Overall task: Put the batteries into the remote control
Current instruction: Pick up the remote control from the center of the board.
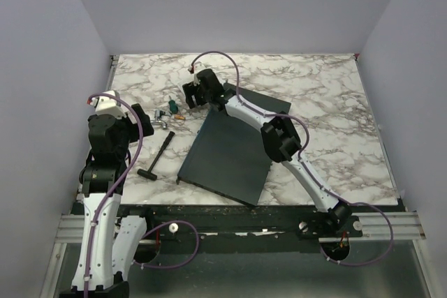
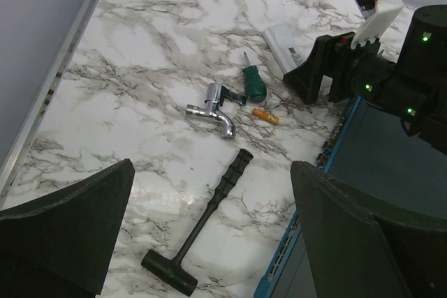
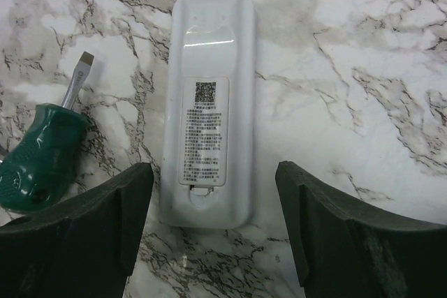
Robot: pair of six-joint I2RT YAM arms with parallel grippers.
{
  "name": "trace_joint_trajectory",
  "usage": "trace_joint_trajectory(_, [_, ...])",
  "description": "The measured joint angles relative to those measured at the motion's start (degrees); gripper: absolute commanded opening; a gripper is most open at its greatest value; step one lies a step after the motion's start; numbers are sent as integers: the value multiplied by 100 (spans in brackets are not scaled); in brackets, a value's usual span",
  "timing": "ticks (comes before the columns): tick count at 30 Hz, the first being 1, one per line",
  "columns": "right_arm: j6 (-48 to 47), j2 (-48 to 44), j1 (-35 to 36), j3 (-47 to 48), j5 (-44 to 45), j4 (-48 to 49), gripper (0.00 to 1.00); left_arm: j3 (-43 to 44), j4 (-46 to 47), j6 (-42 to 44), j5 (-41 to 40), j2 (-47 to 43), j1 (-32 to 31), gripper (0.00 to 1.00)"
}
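Note:
The white remote control [image 3: 207, 109] lies back-up on the marble, its labelled cover panel in place. My right gripper [image 3: 215, 235] hovers open just over its near end, one finger on each side and neither touching it. In the left wrist view the remote control [image 2: 283, 45] shows partly behind the right gripper [image 2: 328, 68]. One orange battery [image 2: 265, 116] lies on the marble to the right of the tap, small in the top view [image 1: 179, 116]. My left gripper [image 2: 209, 242] stands open and empty above the hammer, at the table's left [image 1: 143, 120].
A green-handled screwdriver [image 3: 42, 155] lies just left of the remote. A chrome tap [image 2: 213, 106] and a black hammer [image 2: 206, 221] lie near the left gripper. A large dark grey slab [image 1: 234, 144] with a blue edge covers the table's middle under the right arm.

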Motion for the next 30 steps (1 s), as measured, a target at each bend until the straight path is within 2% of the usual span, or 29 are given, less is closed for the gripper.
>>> trace_joint_trajectory(3, [-247, 114, 109, 96, 310, 22, 78, -2, 0, -11, 20, 7, 26, 99])
trace_joint_trajectory(13, [-809, 212, 310, 212, 848, 74, 51, -20, 20, -20, 131, 81, 66, 99])
trace_joint_trajectory(15, [-863, 212, 321, 212, 857, 81, 53, -20, 26, -35, 155, 92, 72, 99])
trace_joint_trajectory(17, [-907, 212, 321, 212, 844, 81, 65, -22, 31, -39, 173, 103, 87, 98])
trace_joint_trajectory(19, [-935, 212, 321, 212, 820, 79, 70, -22, 33, -50, 195, 105, 92, 98])
trace_joint_trajectory(23, [-922, 212, 317, 212, 813, 74, 69, -22, 33, -57, 205, 105, 92, 98])
trace_joint_trajectory(27, [-898, 212, 321, 232, 804, 37, 58, -22, 33, -59, 208, 105, 92, 98])
trace_joint_trajectory(30, [-868, 212, 321, 245, 778, 4, 44, -22, 33, -59, 205, 105, 92, 99])
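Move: The remote lies face down just under and beyond the right hand's open fingers, its middle about 3 cm ahead, 3 cm left and 2 cm below. The green screwdriver is some 6 cm left and 3 cm back of this hand, the orange battery about 5 cm left and 6 cm back, and the chrome tap roughly 11 cm left and 6 cm back. From the left hand the remote is about 29 cm ahead, 15 cm right and 25 cm below. The right hand edges only about 1 cm left and slightly down, while rolling some 10 degrees about the way its fingers point, left side dropping, so that the fingers come level astride the near end of the remote. The fingers close part-way onto its two long edges, ease open a little, then close again to pinch the remote by its near end, beside the battery-cover tab. ##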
